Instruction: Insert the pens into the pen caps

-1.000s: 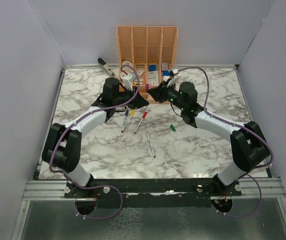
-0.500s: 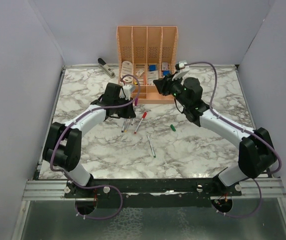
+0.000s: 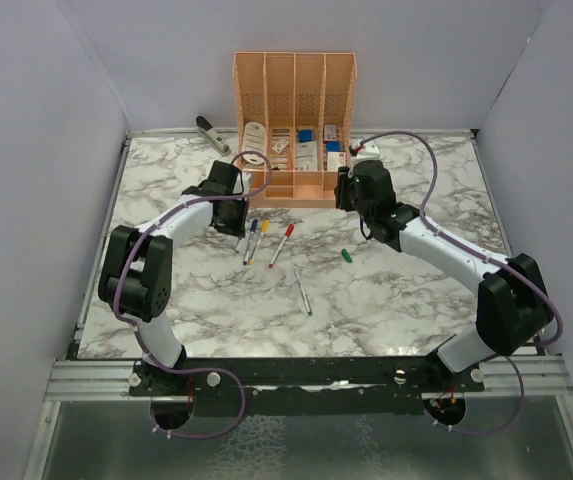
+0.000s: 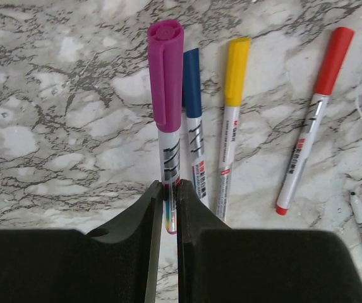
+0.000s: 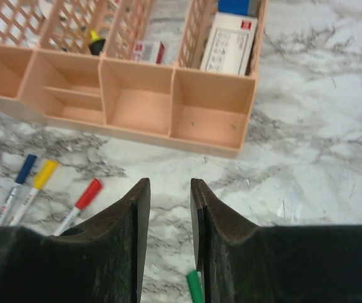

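My left gripper (image 4: 168, 189) is shut on a silver pen wearing a purple cap (image 4: 165, 69), held just above the marble. Next to it lie three capped pens: blue (image 4: 193, 126), yellow (image 4: 231, 113) and red (image 4: 313, 126). The same three lie in a row in the top view (image 3: 262, 240), just right of the left gripper (image 3: 238, 220). An uncapped pen (image 3: 303, 291) lies alone nearer the front. A loose green cap (image 3: 346, 255) lies right of it, also seen under my right fingers (image 5: 194, 287). The right gripper (image 5: 169, 189) is open and empty, in front of the organiser.
The peach desk organiser (image 3: 294, 90) stands at the back centre with small items in its slots; its low front compartments (image 5: 136, 101) are just ahead of my right gripper (image 3: 344, 192). A grey stapler (image 3: 212, 133) lies at the back left.
The two grippers met in front of the organiser, then drew apart. The right one opened and pulled back to the right. The left one swung left and down with the purple-capped pen.
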Controlling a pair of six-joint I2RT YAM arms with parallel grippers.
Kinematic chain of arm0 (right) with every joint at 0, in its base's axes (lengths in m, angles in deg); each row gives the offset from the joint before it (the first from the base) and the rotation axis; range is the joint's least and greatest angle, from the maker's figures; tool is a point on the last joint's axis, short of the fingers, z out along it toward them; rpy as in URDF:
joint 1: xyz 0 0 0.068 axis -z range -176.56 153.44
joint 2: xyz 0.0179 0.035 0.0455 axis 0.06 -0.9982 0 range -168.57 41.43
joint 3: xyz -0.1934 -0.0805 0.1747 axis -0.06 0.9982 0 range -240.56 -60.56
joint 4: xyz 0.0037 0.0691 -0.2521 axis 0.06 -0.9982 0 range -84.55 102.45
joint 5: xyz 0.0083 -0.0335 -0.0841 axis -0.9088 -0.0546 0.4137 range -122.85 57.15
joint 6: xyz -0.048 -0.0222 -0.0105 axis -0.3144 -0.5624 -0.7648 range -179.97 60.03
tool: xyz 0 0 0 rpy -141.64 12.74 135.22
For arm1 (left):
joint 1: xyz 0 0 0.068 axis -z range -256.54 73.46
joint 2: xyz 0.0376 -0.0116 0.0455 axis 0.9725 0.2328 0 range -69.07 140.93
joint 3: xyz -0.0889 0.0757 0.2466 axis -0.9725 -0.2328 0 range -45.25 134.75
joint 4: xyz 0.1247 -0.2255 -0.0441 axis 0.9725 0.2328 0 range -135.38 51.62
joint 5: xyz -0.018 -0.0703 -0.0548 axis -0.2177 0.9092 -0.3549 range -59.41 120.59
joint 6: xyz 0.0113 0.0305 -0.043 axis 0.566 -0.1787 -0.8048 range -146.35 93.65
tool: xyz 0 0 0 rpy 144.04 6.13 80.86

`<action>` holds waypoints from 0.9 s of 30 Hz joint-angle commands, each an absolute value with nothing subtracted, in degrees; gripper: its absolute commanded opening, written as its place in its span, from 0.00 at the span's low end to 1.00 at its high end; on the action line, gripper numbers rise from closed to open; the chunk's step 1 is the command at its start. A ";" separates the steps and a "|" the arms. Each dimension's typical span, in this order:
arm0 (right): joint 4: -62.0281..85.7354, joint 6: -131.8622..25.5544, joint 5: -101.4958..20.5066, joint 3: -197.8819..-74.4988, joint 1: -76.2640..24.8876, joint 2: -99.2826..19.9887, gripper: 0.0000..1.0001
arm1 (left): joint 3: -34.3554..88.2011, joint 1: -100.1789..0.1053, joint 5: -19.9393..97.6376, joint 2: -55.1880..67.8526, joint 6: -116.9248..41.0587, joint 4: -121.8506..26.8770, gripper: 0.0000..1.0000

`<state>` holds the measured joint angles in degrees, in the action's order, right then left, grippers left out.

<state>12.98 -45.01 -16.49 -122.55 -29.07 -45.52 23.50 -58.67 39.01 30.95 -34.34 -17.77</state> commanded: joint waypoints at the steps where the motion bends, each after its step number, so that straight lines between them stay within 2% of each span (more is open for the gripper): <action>1: 4.13 -42.50 -13.81 -122.34 -28.64 -47.12 0.32 | 24.14 -60.10 38.05 33.05 -33.11 -16.05 0.00; 11: -2.72 -41.66 -15.74 -123.41 -28.55 -51.65 0.33 | 23.97 -60.73 39.13 37.51 -31.85 -16.73 0.01; 16: -4.35 -40.93 -16.62 -123.91 -28.55 -52.97 0.34 | 23.83 -60.88 39.88 38.25 -31.88 -16.73 0.15; 18: -4.82 -40.64 -17.07 -124.02 -28.55 -53.08 0.34 | 23.84 -60.89 39.93 38.04 -32.06 -16.71 0.24; 23: -4.76 -40.87 -17.67 -123.11 -28.53 -52.82 0.34 | 24.01 -60.89 39.90 35.55 -32.90 -16.73 0.39; 27: -5.01 -41.05 -17.68 -122.47 -28.55 -53.19 0.34 | 24.34 -60.88 40.53 32.01 -34.21 -16.66 0.43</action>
<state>-4.17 -41.62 -16.71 -122.42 -28.79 -52.37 23.64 -60.46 39.52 36.33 -33.16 -16.87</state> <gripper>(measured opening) 0.336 0.427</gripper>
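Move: The left hand holds the purple-capped pen over bare marble; the spot for it lies about 2 cm ahead, 1 cm left and 4 cm below. The blue-capped pen is about 1 cm ahead and 2 right, the yellow-capped one 1 ahead and 5 right, the red-capped one level and 11 right. The green cap is about 6 cm back, 3 right and 16 below the empty right hand; from that hand the red-capped pen is 4 back, 15 left, the uncapped pen 16 back, 9 left. The left hand lays the purple-capped pen down on the marble beside the blue-capped one, sinking about 4 cm and easing slightly left, then spreads its fingers and lets go. Meanwhile the right hand drops some 10 cm and draws back about 4 and slightly right towards the green cap, tipping its fingers about 20 degrees further down, their part-open gap kept; it stops short of the cap. ##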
